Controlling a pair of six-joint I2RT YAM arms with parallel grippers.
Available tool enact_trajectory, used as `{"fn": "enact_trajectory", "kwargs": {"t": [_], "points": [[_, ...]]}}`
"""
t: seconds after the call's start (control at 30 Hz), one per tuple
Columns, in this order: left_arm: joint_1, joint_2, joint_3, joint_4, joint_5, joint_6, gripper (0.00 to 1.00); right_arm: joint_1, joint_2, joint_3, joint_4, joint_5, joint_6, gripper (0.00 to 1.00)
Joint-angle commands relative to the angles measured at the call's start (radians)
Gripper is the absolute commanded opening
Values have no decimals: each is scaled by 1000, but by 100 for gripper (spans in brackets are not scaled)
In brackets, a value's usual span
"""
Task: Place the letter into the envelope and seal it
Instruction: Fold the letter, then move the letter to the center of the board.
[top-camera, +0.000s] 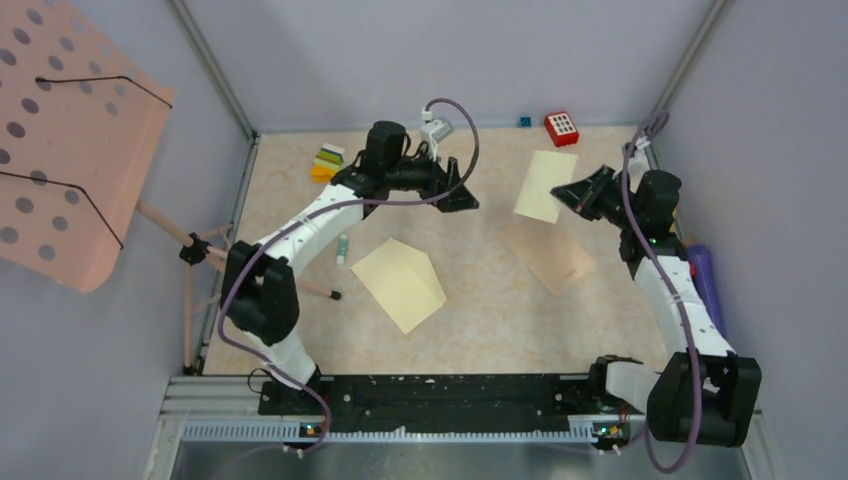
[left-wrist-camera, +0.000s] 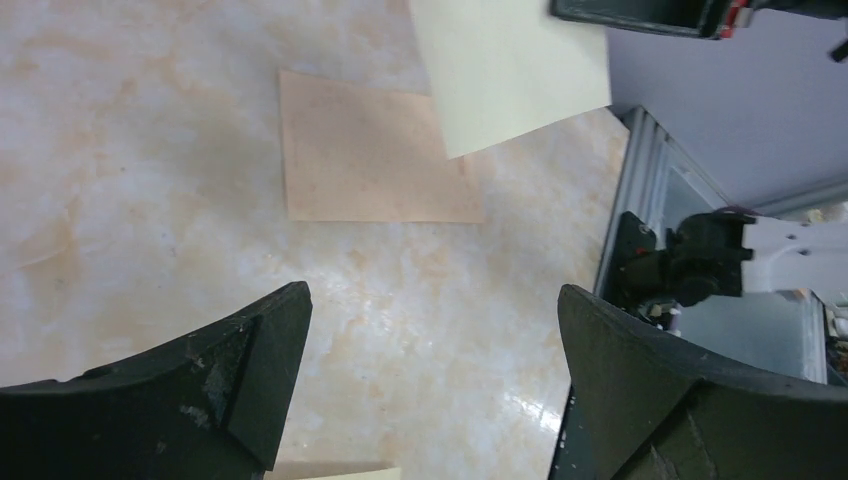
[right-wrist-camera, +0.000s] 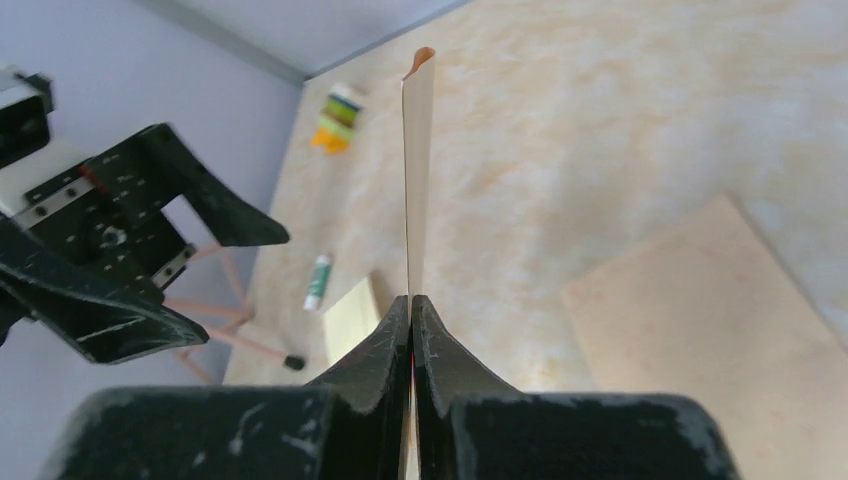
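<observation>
The pale yellow envelope (top-camera: 400, 283) lies flat mid-table with its triangular flap showing; its edge also shows in the right wrist view (right-wrist-camera: 352, 315). My right gripper (top-camera: 560, 193) (right-wrist-camera: 412, 300) is shut on a pale yellow folded sheet (top-camera: 545, 185) (right-wrist-camera: 418, 180), which I take for the letter. It is held up off the table and seen edge-on from the wrist. My left gripper (top-camera: 462, 190) (left-wrist-camera: 432, 292) hangs open above the table, empty, a short way left of that sheet (left-wrist-camera: 510, 70).
A tan paper sheet (top-camera: 550, 258) (left-wrist-camera: 370, 150) lies flat under the held sheet. A glue stick (top-camera: 343, 248) lies left of the envelope. Coloured blocks (top-camera: 328, 162) and a red block (top-camera: 562, 128) sit by the back wall. A pink perforated board (top-camera: 70, 140) stands at the left.
</observation>
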Motion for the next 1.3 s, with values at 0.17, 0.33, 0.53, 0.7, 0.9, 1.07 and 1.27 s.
{"fn": "enact_trajectory", "kwargs": {"t": [0.17,0.33,0.53,0.7,0.9,1.07,1.27], "points": [[-20,373,317,-65,-17,-60,98,-178,-58,31,-365,257,-170,0],[-82,515,468,-76,49,-112,98,-254,-124,-38,-326,350,-171,0],[-147,675,637,-124,72,-144,98,-352,-166,-48,-296,356,-152,0],[-183,774,742,-173,2,-158,98,-361,-199,-52,-283,354,-156,0],[-199,876,854,-200,-14,-176,98,-360,-210,-56,-276,331,-161,0],[-214,919,900,-207,-10,-192,98,-361,-210,-58,-280,326,-165,0],[-227,949,911,-238,-69,-194,97,-360,-197,-51,-291,334,-168,0]]}}
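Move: The flat sheet on the table lies about 21 cm to the open left hand's right, 2 cm back and some 26 cm below; the envelope is about 18 cm to that hand's left, 10 cm back and 26 cm below. The folded letter, in the right hand's shut fingers, is level with the left hand, 18 cm to its right. From the right hand, the flat sheet is almost straight below, about 26 cm down and 2 cm right. Open left hand sinks 19 cm, swings 17 right towards flat sheet; right hand carries folded letter rightwards. ##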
